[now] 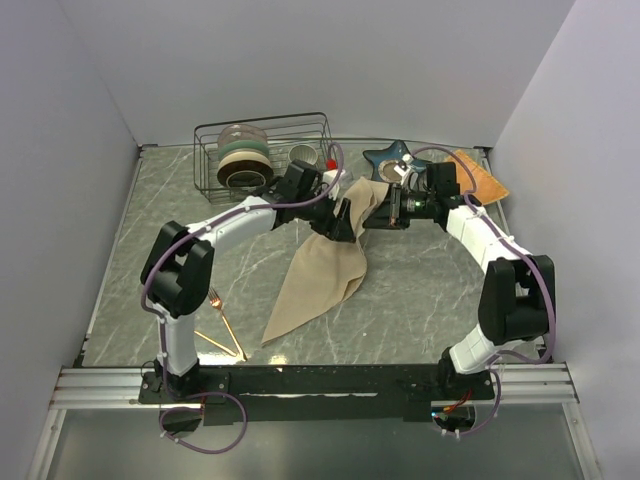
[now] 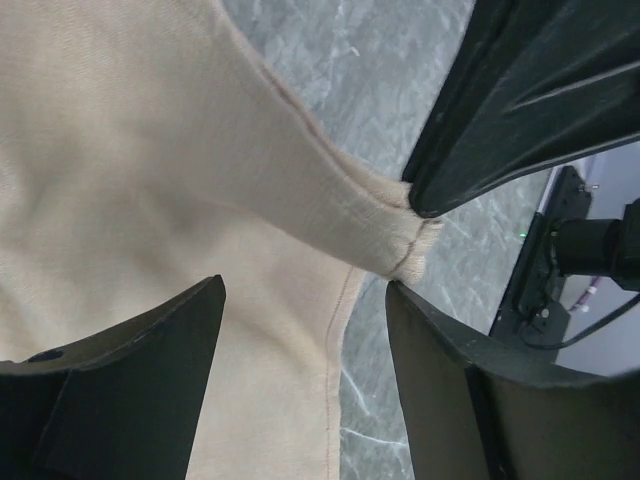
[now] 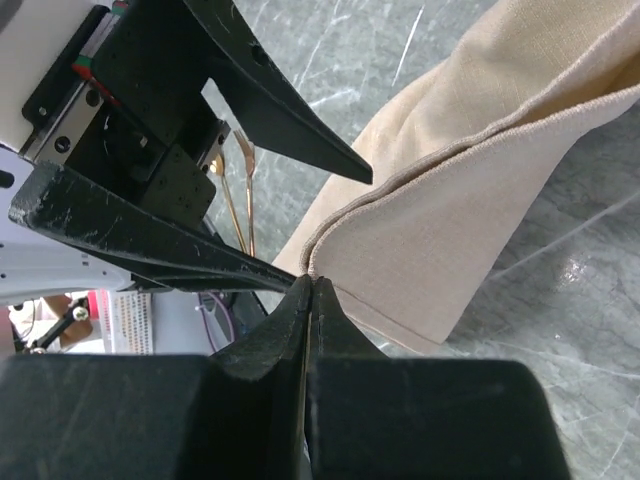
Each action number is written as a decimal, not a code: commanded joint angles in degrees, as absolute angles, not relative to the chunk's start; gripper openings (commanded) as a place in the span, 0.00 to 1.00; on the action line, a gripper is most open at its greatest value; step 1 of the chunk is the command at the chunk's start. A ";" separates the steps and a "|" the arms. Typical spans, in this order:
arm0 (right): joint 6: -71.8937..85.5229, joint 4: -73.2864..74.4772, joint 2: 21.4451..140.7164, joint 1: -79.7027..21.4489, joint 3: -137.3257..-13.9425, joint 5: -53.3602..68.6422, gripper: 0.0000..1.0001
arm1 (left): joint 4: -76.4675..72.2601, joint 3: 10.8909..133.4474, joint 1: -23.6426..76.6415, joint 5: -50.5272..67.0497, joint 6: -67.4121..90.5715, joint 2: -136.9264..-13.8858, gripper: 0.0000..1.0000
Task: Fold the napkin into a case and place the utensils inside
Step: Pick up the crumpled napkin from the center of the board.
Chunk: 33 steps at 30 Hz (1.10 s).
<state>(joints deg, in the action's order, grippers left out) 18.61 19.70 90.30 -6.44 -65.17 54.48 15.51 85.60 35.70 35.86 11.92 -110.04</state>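
The beige napkin [image 1: 318, 280] hangs from a raised corner and trails down onto the marble table toward the front. My right gripper [image 3: 312, 282] is shut on that corner's hemmed edge. In the left wrist view its black fingers [image 2: 500, 110] pinch the bunched corner of the napkin [image 2: 120, 170]. My left gripper [image 2: 305, 290] is open just beside that pinch, its fingers straddling the cloth without touching it. In the top view both grippers meet at the napkin's top, left gripper [image 1: 343, 218] facing right gripper [image 1: 386, 210]. The gold utensils [image 1: 225, 328] lie crossed near the left arm's base, with no case formed.
A wire rack [image 1: 262, 150] with bowls stands at the back, a cup in it. A dark blue star-shaped dish [image 1: 388, 157] and an orange woven mat [image 1: 482, 176] sit at the back right. Grey walls close in the table on three sides.
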 commanded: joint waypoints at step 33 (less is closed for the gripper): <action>23.29 14.15 91.50 -7.82 -63.28 59.50 0.00 | 8.17 88.77 35.33 43.42 15.91 -111.01 0.43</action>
<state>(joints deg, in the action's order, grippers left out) 23.16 15.57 92.23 -7.49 -63.31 57.17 9.37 86.43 35.62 41.85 15.90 -111.07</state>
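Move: The napkin corner, pinched in the right hand's shut fingers, lies some 4 cm to the right of the left hand, about 1 cm nearer the base and 2 cm higher. From the left hand, the napkin's near tip rests on the board about 19 cm left and 23 cm back, and the star dish stands roughly 15 cm right and 24 cm ahead. The left hand's open fingers are about 4 cm left, 1 cm ahead and 2 cm below the right hand. The left hand, its fingers spread, rises about 2 cm and edges nearly as far to the right towards the pinched napkin corner, its fingertips tilting up some 5 degrees; it then holds there and at the very end starts to close, the two fingers standing either side of the corner but not yet shut on it. The right hand keeps its pinch, first sinking a little over 1 cm, then easing about 1 cm left to bring the corner in between the left hand's fingertips. ##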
